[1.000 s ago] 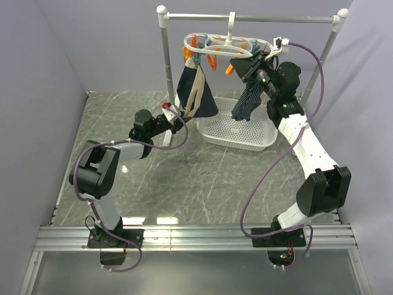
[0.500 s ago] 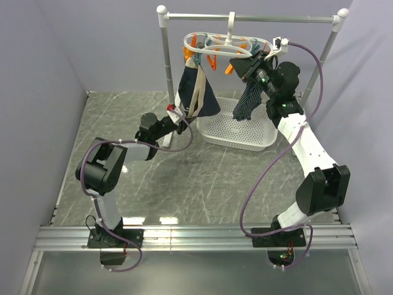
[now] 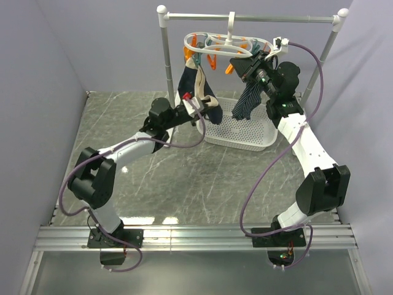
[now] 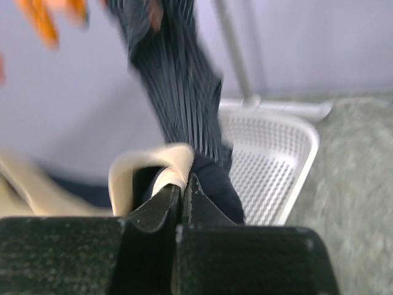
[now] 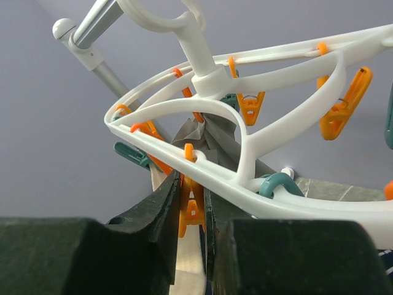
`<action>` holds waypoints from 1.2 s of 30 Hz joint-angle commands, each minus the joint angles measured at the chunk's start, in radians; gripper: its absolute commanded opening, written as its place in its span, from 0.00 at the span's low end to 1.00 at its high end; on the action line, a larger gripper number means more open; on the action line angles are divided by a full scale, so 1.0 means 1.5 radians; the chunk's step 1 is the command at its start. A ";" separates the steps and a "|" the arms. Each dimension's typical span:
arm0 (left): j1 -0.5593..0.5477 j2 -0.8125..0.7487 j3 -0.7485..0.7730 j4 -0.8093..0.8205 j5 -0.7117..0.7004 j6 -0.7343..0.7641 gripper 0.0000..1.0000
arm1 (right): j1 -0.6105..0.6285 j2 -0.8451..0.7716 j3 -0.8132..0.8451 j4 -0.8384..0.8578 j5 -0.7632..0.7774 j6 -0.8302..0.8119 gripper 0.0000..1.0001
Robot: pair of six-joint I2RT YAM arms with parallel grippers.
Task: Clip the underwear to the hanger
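The white looped hanger (image 3: 225,47) (image 5: 279,77) hangs by its hook from the rail, with orange and teal clothespins dangling. The underwear (image 3: 189,83), navy with a beige waistband (image 4: 152,165), hangs from a clip at the hanger's left end. My left gripper (image 3: 201,104) (image 4: 182,185) is shut on its lower part, the beige band pinched between the jaws. High at the hanger's right side, my right gripper (image 3: 241,66) (image 5: 191,179) is shut on an orange clothespin (image 5: 192,206), squeezing it. Beige fabric shows just below that pin.
A navy pinstriped cloth (image 3: 247,103) (image 4: 178,80) hangs from the hanger over the white perforated basket (image 3: 261,142) (image 4: 307,144). The grey rail stand's left post (image 3: 164,67) rises just left of the underwear. Grey walls close in on both sides.
My left gripper has moved right and up to the hanging underwear and shut on its band, drawing the lower part rightwards. The right gripper has stayed on the clothespin.
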 commanded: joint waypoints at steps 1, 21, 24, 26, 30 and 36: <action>-0.029 -0.031 0.079 -0.097 0.001 0.044 0.00 | 0.002 -0.020 0.029 0.039 0.005 0.007 0.00; -0.082 0.086 0.255 -0.179 -0.137 -0.078 0.00 | 0.007 -0.030 0.017 0.030 -0.007 -0.011 0.00; -0.081 0.097 0.266 -0.235 -0.184 -0.204 0.00 | 0.007 -0.027 0.020 0.029 -0.006 -0.013 0.00; -0.085 0.103 0.266 -0.261 -0.207 -0.293 0.00 | 0.008 -0.026 0.024 0.028 -0.005 -0.015 0.00; -0.103 0.094 0.221 -0.254 -0.212 -0.308 0.20 | 0.007 -0.022 0.028 0.027 -0.005 -0.019 0.00; -0.105 0.078 0.204 -0.268 -0.165 -0.197 0.36 | 0.008 -0.017 0.032 0.027 -0.005 -0.025 0.00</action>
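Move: The left gripper has the free end of the underwear's waistband pinched. The orange clip it is meant for is about 9 cm to its right, 6 cm ahead and 14 cm above; the right gripper has that clip between its fingertips. The already clipped corner is some 5 cm left, 6 cm ahead and 15 cm above. The striped cloth hangs 14 cm right, 6 cm ahead and 4 cm above, with the basket 14 cm right, 10 cm ahead and 25 cm below. Lift the left gripper about 6 cm with the waistband, easing slightly back, then carry it right under the hanger and bring it down again to a little below its starting height, roughly 7 cm right in all. On the way down tip the fingers some 30 degrees downward and open them about a third. Hold the right gripper still, squeezing the clip. ##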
